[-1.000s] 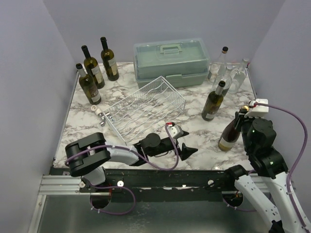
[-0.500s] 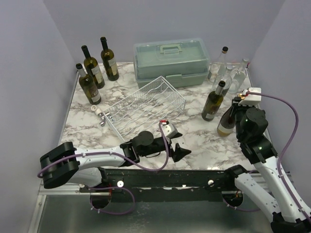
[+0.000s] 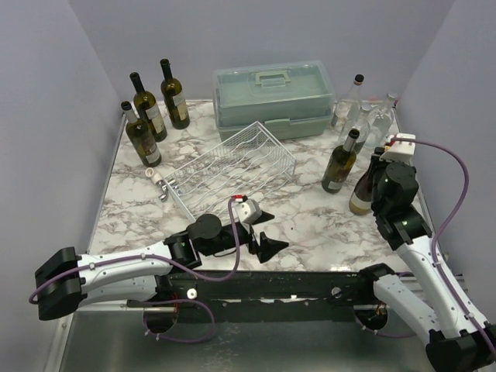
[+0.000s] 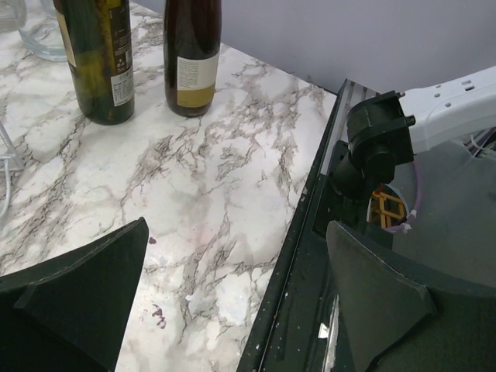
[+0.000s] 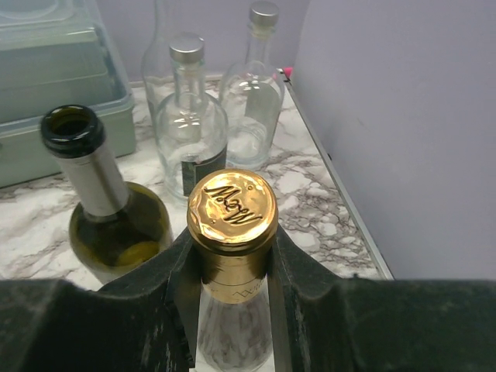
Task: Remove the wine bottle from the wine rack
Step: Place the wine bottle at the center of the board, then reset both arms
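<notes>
The white wire wine rack (image 3: 232, 172) stands mid-table with no bottle in its grooves. Off to the right, the wine bottle (image 3: 360, 195) with a gold cap (image 5: 232, 211) stands upright. My right gripper (image 5: 232, 256) is shut on its neck just below the cap, and in the top view the right gripper (image 3: 378, 172) sits above the bottle. In the left wrist view the same wine bottle (image 4: 192, 54) has its base at the marble. My left gripper (image 3: 262, 235) hangs open over the table's front edge, nothing between its fingers (image 4: 77, 294).
An open green bottle (image 3: 340, 161) stands close left of the held one. Clear glass bottles (image 3: 364, 112) crowd the back right corner. A grey-green plastic case (image 3: 273, 99) sits behind the rack, three dark bottles (image 3: 155, 108) at back left, a small metal tool (image 3: 159, 184) beside the rack.
My right gripper has carried the bottle back from the front right and tipped it from a lean to upright beside the green bottle. The left arm has drawn back to the left, still open.
</notes>
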Tool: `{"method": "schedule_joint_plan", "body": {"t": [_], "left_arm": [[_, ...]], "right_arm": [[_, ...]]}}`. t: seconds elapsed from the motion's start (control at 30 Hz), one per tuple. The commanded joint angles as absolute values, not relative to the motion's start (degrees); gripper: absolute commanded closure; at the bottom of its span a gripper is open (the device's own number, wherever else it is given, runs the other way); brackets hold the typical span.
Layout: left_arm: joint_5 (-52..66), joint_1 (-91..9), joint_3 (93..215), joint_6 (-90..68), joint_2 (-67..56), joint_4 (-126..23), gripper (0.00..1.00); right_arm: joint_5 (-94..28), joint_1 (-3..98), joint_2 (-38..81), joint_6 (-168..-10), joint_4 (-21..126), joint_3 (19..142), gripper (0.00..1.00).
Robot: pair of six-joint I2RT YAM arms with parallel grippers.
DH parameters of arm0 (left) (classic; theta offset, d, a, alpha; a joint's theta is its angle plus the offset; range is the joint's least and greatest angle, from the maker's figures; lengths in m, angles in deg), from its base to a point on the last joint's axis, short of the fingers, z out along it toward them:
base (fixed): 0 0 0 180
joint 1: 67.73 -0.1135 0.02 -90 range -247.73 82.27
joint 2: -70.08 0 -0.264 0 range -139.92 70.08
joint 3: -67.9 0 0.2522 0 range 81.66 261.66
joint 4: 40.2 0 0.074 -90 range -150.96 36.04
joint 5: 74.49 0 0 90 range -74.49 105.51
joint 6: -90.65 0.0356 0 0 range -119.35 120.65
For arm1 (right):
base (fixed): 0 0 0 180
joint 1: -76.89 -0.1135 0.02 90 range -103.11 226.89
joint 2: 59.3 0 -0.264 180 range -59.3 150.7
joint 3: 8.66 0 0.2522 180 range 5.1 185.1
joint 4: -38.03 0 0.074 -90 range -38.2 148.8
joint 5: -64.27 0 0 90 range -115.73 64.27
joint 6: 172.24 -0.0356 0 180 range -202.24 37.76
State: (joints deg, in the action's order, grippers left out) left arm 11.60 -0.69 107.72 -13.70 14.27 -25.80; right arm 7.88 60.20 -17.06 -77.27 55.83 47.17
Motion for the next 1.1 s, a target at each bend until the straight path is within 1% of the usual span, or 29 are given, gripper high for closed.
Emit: {"method": "schedule_joint_plan", "body": {"t": [0.0, 0.2, 0.33, 0.47, 0.6, 0.77, 0.93, 1.07], "left_arm": [[13.6, -0.7, 106.2, -13.8, 18.1, -29.9, 0.01], [13.8, -0.7, 105.4, -15.8, 20.4, -31.6, 0.01], [14.3, -0.7, 105.1, -15.9, 22.0, -32.8, 0.01], [14.2, -0.7, 105.6, -15.8, 23.2, -34.1, 0.01], [13.6, -0.7, 106.5, -16.2, 23.7, -35.1, 0.01], [12.2, -0.7, 108.3, -16.6, 24.4, -36.7, 0.01], [12.3, -0.9, 112.6, -16.5, 25.5, -43.1, 0.01], [11.4, -1.8, 117.1, -15.7, 25.7, -48.8, 0.01]], "right_arm": [[8.6, 63.3, -17.7, -79.2, 40.7, 50.0, 1.00], [5.0, 67.8, -16.3, -82.0, 42.6, 50.3, 0.99], [4.8, 68.4, -17.0, -84.8, 44.4, 49.8, 0.88], [3.9, 68.6, -18.2, -85.9, 46.4, 49.3, 0.65], [3.4, 68.5, -19.4, -87.0, 48.6, 49.4, 0.46], [3.1, 68.5, -20.9, -87.9, 51.5, 51.1, 0.30], [2.1, 68.5, -23.9, -89.3, 60.3, 57.0, 0.20], [-0.5, 68.5, -25.4, -86.3, 68.2, 62.7, 0.10]]}}
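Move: Under the right hand, which grips the gold-capped wine bottle by its neck, the bottle's standing spot on the board lies some 27 cm down, about 3 cm to the right and 1 cm ahead. The open green bottle stands about 8 cm ahead and 6 cm left; the nearest clear bottle is roughly 20 cm straight ahead, both with their middles some 13 cm lower. From the left hand, that spot is about 17 cm ahead, 26 cm right and 19 cm down. Swinging the neck about 3 cm to the right, with hardly any sinking, the right hand straightens the wine bottle over its base, then opens wide and lets go. It rises roughly 10 cm and draws back about 4 cm off the cap, fingers tipping up some 15 degrees. The left hand, empty and open, eases about 3 cm left, then lifts a little. ##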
